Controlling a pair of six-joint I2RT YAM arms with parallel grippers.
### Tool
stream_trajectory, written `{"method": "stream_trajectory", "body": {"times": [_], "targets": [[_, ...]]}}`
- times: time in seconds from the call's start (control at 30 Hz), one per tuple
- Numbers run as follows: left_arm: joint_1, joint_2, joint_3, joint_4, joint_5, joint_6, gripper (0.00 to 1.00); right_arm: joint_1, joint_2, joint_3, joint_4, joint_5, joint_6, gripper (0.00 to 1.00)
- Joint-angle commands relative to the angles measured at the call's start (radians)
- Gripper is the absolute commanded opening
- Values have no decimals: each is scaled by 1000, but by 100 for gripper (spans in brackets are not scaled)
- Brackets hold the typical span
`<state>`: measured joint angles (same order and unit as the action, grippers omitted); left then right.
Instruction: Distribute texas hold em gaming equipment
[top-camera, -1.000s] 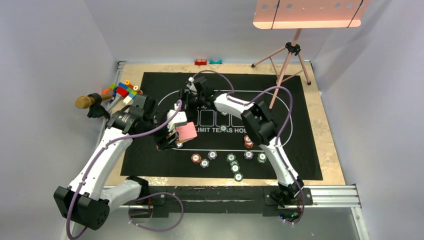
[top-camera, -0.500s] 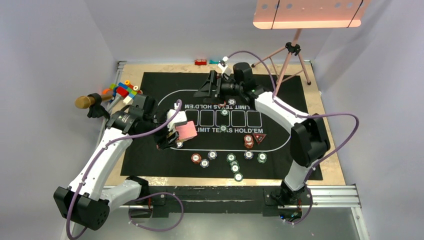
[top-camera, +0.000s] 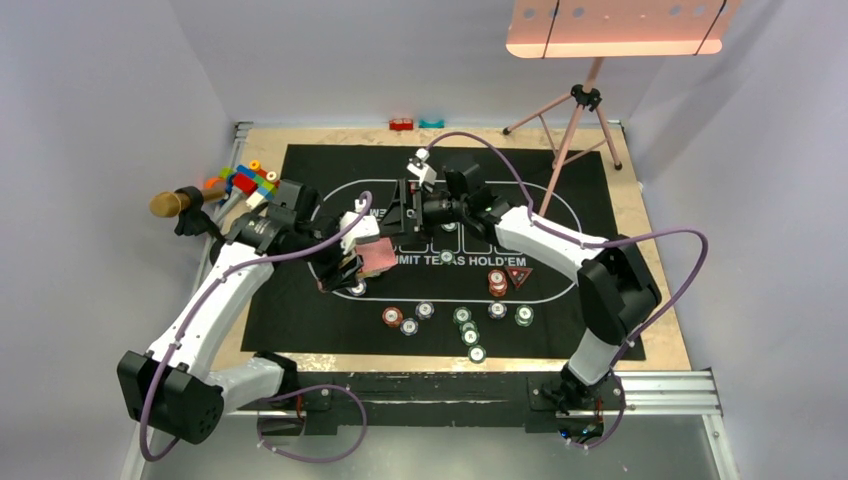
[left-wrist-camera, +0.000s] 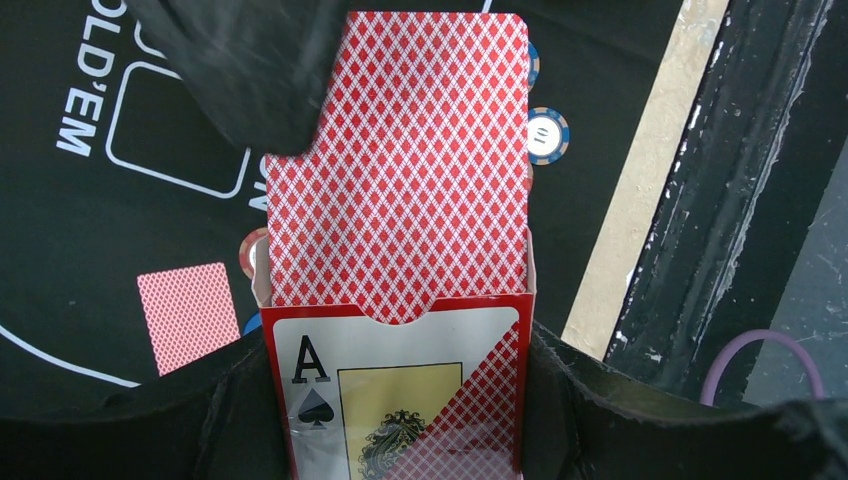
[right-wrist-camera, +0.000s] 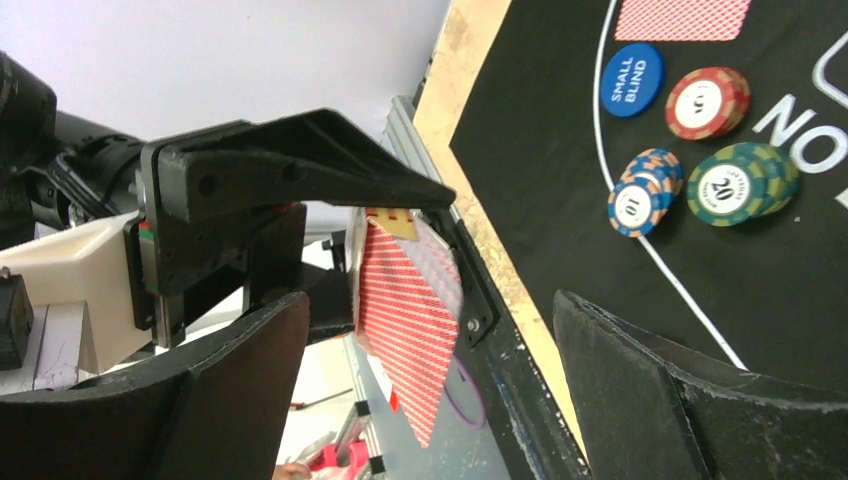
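Note:
A playing-card box (left-wrist-camera: 400, 400) with an ace of spades on its face sits between my left gripper's (left-wrist-camera: 400, 360) shut jaws. Red-backed cards (left-wrist-camera: 410, 170) stick out of its open top. In the top view the box (top-camera: 377, 257) hangs over the black mat's left half. My right gripper (top-camera: 403, 213) is just right of it and open. In the right wrist view its gap (right-wrist-camera: 430, 310) faces the fanned cards (right-wrist-camera: 405, 310) without touching them. One card (left-wrist-camera: 188, 315) lies face down on the mat. Striped chips (top-camera: 461, 316) form a row near the front, beside a red-brown stack (top-camera: 497, 284) and a red triangle marker (top-camera: 517, 274).
A blue small-blind disc (right-wrist-camera: 632, 79), a red chip (right-wrist-camera: 706, 102), a blue-orange chip (right-wrist-camera: 640, 195) and green chips (right-wrist-camera: 735, 180) lie near the mat's edge. Toy bricks (top-camera: 245, 180) and a gold-headed microphone (top-camera: 175, 203) sit at the far left. A tripod (top-camera: 575, 120) stands at the back right.
My right arm swung from the mat's back edge down and left to the card box, its jaws spreading wider. My left arm shifted the box slightly right and up.

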<state>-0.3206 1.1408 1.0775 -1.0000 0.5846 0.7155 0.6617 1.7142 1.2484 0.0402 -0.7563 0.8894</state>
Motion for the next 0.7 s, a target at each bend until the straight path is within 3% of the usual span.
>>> {"method": "stream_trajectory", "body": {"times": [0.0, 0.3, 0.5, 0.67], "targets": [[9, 5, 58, 60, 18, -21, 0, 23, -32, -4, 84, -32, 25, 97], [9, 19, 80, 78, 23, -35, 0, 60, 16, -33, 163, -49, 86, 98], [9, 18, 84, 79, 24, -37, 0, 60, 24, -49, 168, -73, 108, 75], [9, 17, 89, 76, 27, -39, 0, 51, 14, -58, 156, -75, 106, 63]]}}
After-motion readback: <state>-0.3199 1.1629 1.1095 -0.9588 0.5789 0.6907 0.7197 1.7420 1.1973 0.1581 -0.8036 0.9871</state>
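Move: The cards sticking out of the box lie about 4 cm back, 1 cm left and 2 cm below the right hand. On the mat some 17 cm below that hand, the green chips are about 9 cm back and 5 cm left of it, the blue-orange chips 13 cm back and 9 cm left. The left hand, still holding the box, has those cards about 2 cm ahead, 6 cm to its right and slightly above. Right hand moves 3 cm back, 2 left around the exposed cards, fingers closing; left lifts the box slightly forward. ##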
